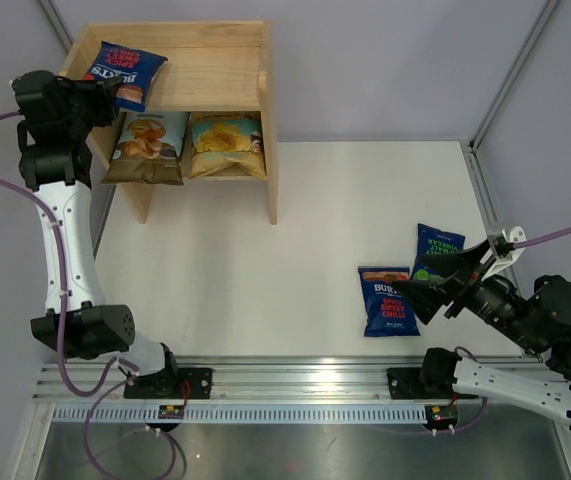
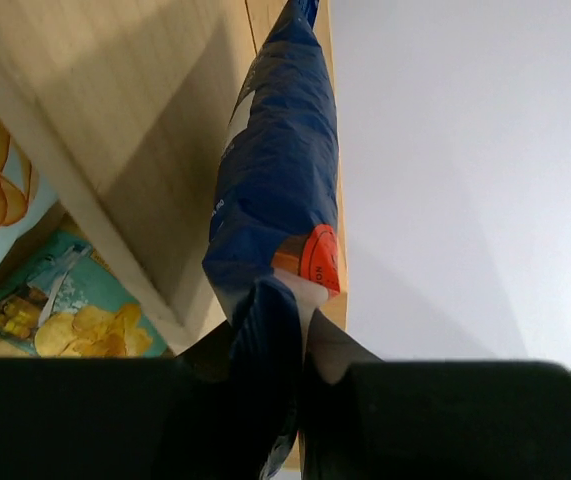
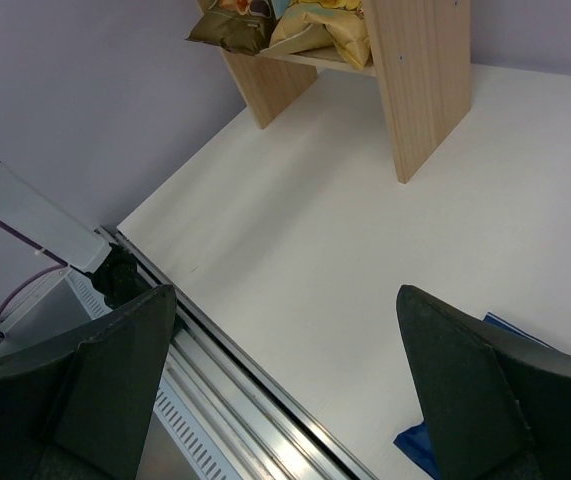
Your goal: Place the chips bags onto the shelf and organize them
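Note:
On the top tier of the pine shelf lies a dark-blue Burts bag, tilted over the left rim. My left gripper is shut on its near edge; in the left wrist view the bag runs up out of the closed gripper. The lower tier holds a light-blue bag and a yellow bag. A second Burts bag and a green-lettered bag lie on the table at the right. My right gripper hovers over them, open and empty.
An aluminium rail runs along the near table edge by both arm bases. Grey walls and frame poles close off the back and sides. The shelf's side panel stands far ahead in the right wrist view.

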Action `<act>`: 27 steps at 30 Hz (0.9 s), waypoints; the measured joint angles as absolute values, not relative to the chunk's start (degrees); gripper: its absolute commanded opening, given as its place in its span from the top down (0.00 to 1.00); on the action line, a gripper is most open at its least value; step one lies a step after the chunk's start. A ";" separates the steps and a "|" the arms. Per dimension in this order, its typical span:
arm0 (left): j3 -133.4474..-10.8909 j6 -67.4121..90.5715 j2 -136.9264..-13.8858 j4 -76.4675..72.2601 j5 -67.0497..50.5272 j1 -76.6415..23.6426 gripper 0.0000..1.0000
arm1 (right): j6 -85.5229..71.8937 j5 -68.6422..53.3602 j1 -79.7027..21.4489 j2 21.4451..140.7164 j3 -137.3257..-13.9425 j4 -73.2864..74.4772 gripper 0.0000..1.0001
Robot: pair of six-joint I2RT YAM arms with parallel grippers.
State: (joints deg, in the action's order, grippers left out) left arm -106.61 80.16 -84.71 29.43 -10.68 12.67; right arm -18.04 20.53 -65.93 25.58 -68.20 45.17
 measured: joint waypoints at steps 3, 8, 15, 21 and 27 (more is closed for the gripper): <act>-114.19 80.23 -89.10 32.73 -8.99 12.80 0.83 | -18.04 20.51 -65.93 24.60 -67.22 44.84 0.01; -121.10 80.25 -94.39 36.82 -7.33 12.88 0.83 | -18.04 20.45 -65.93 23.11 -66.72 44.82 0.01; -121.19 81.08 -97.38 39.05 -6.76 12.88 0.73 | -18.02 20.38 -65.93 22.39 -66.72 44.77 0.01; -124.66 80.27 -99.63 40.23 -5.65 12.88 0.54 | -18.02 20.36 -65.93 22.39 -66.72 44.75 0.01; -128.14 76.73 -99.72 42.09 -3.66 12.88 0.25 | -18.02 20.32 -65.93 22.39 -66.72 44.64 0.01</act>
State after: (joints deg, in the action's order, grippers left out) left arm -128.14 76.73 -99.72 42.09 -3.66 12.88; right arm -18.02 20.32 -65.93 22.39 -66.72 44.64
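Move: The left hand, pointing forward at the front of the upper shelf, still pinches the near end of the sweet chilli bag; its spot at the shelf's left end is about 6 cm ahead, 3 cm to the right and 4 cm below. On the shelf beneath, the cassava bag sits some 22 cm below the hand, 3 ahead and 2 right, the yellow bag 18 cm right at the same depth and height. From the right hand that spot is roughly 38 cm ahead, 57 left and 5 higher. Keeping its pinch at first, the left hand carries the sweet chilli bag about 5 cm forward and some 3 cm left into the left end of the upper shelf, rising slightly before it sinks about 4 cm, tipping its fingers down by some 5 to 10 degrees. With the bag down on the board, the fingers spread wide around its near end and let go, while the hand eases up a couple of centimetres and only just begins to draw back. ##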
